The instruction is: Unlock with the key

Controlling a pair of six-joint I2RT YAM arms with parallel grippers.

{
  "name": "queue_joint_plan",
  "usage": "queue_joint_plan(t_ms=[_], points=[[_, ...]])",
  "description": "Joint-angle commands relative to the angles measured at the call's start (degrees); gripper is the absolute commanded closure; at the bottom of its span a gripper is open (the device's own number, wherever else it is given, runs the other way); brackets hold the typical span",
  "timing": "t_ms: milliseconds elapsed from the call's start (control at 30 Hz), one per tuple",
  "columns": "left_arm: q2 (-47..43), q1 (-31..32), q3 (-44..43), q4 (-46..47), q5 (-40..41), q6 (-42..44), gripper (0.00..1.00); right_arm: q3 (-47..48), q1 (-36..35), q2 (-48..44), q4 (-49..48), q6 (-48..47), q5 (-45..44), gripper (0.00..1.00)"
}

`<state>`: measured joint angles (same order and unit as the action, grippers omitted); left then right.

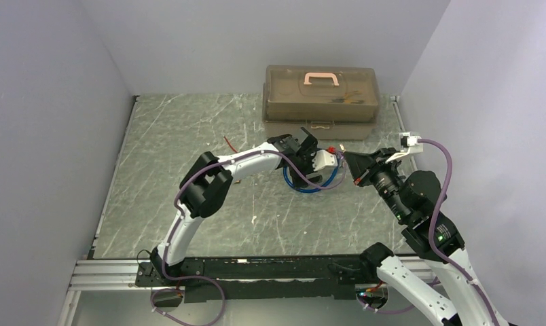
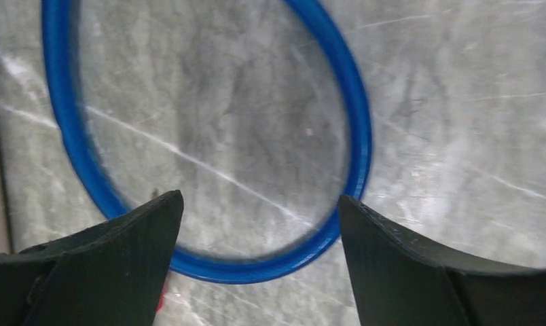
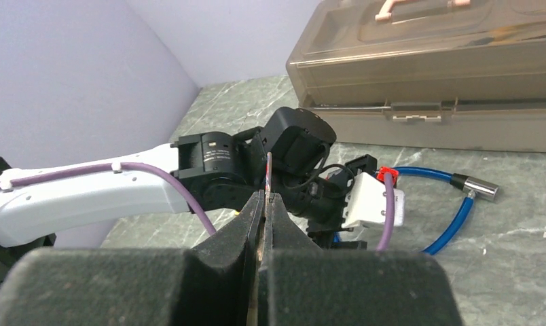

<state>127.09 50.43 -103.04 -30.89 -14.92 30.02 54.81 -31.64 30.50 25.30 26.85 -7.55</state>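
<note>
A blue cable lock (image 1: 312, 188) lies looped on the marbled table, its silver metal end (image 3: 481, 189) lying to the right. My left gripper (image 2: 259, 204) hangs open just above the near bend of the blue cable (image 2: 355, 122), one finger on each side and nothing held. In the top view the left gripper (image 1: 304, 153) points down over the loop. My right gripper (image 3: 265, 197) is shut on the key (image 3: 268, 170), whose thin blade sticks up between the pads. In the top view the right gripper (image 1: 347, 158) sits just right of the left wrist. The lock's keyhole is hidden.
A brown translucent toolbox (image 1: 321, 102) with a pink handle stands closed at the back of the table; its front latch (image 3: 414, 115) faces the arms. Grey walls close in on both sides. A small red scrap (image 1: 228, 143) lies just behind the left forearm.
</note>
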Motion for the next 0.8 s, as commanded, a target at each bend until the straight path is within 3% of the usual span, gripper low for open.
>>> queue_joint_plan(t_ms=[0,100,233,467,767], points=[[1.6,-0.4,0.4,4.9,7.3,3.9,0.16,0.9,0.1,-0.7,-4.0,0.6,1.2,1.00],[3.2,-0.1,0.8,4.4,10.2,5.2,0.35,0.9,0.1,-0.7,-5.0,0.6,2.1,1.00],[0.7,0.2,7.0,5.7,9.9,5.6,0.46,1.9,0.0,0.2,-4.5,0.5,2.7,1.00],[-9.9,2.9,23.6,6.0,5.6,6.0,0.47,1.6,0.1,0.9,-6.0,0.6,3.9,1.00],[-22.9,3.6,39.4,-4.8,-4.8,11.0,0.44,0.3,0.1,1.3,-7.0,1.7,5.3,1.00]])
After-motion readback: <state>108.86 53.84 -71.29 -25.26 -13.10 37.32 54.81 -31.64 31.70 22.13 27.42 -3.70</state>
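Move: The left hand is above the blue cable loop, fingers open. The loop's near side runs about 4 cm behind this hand and 4 cm below. The red lock lies some 6 cm ahead and 9 cm to the left, the cable's metal end 9 cm ahead and 8 cm to the right, and the brass padlock about 23 cm left and 1 cm ahead. From the high right hand, still holding the key, the near side is roughly 7 cm ahead, 6 cm left and 35 cm below. The left hand catches the blue cable and drags it back and left: first it dips about 2.5 cm while easing 3 cm forward, its fingers closing to about half open. Then, with the near finger seemingly inside the loop, it sweeps roughly 12 cm back and 7 cm left, staying low. The right hand keeps its key grip, drifting barely left. ##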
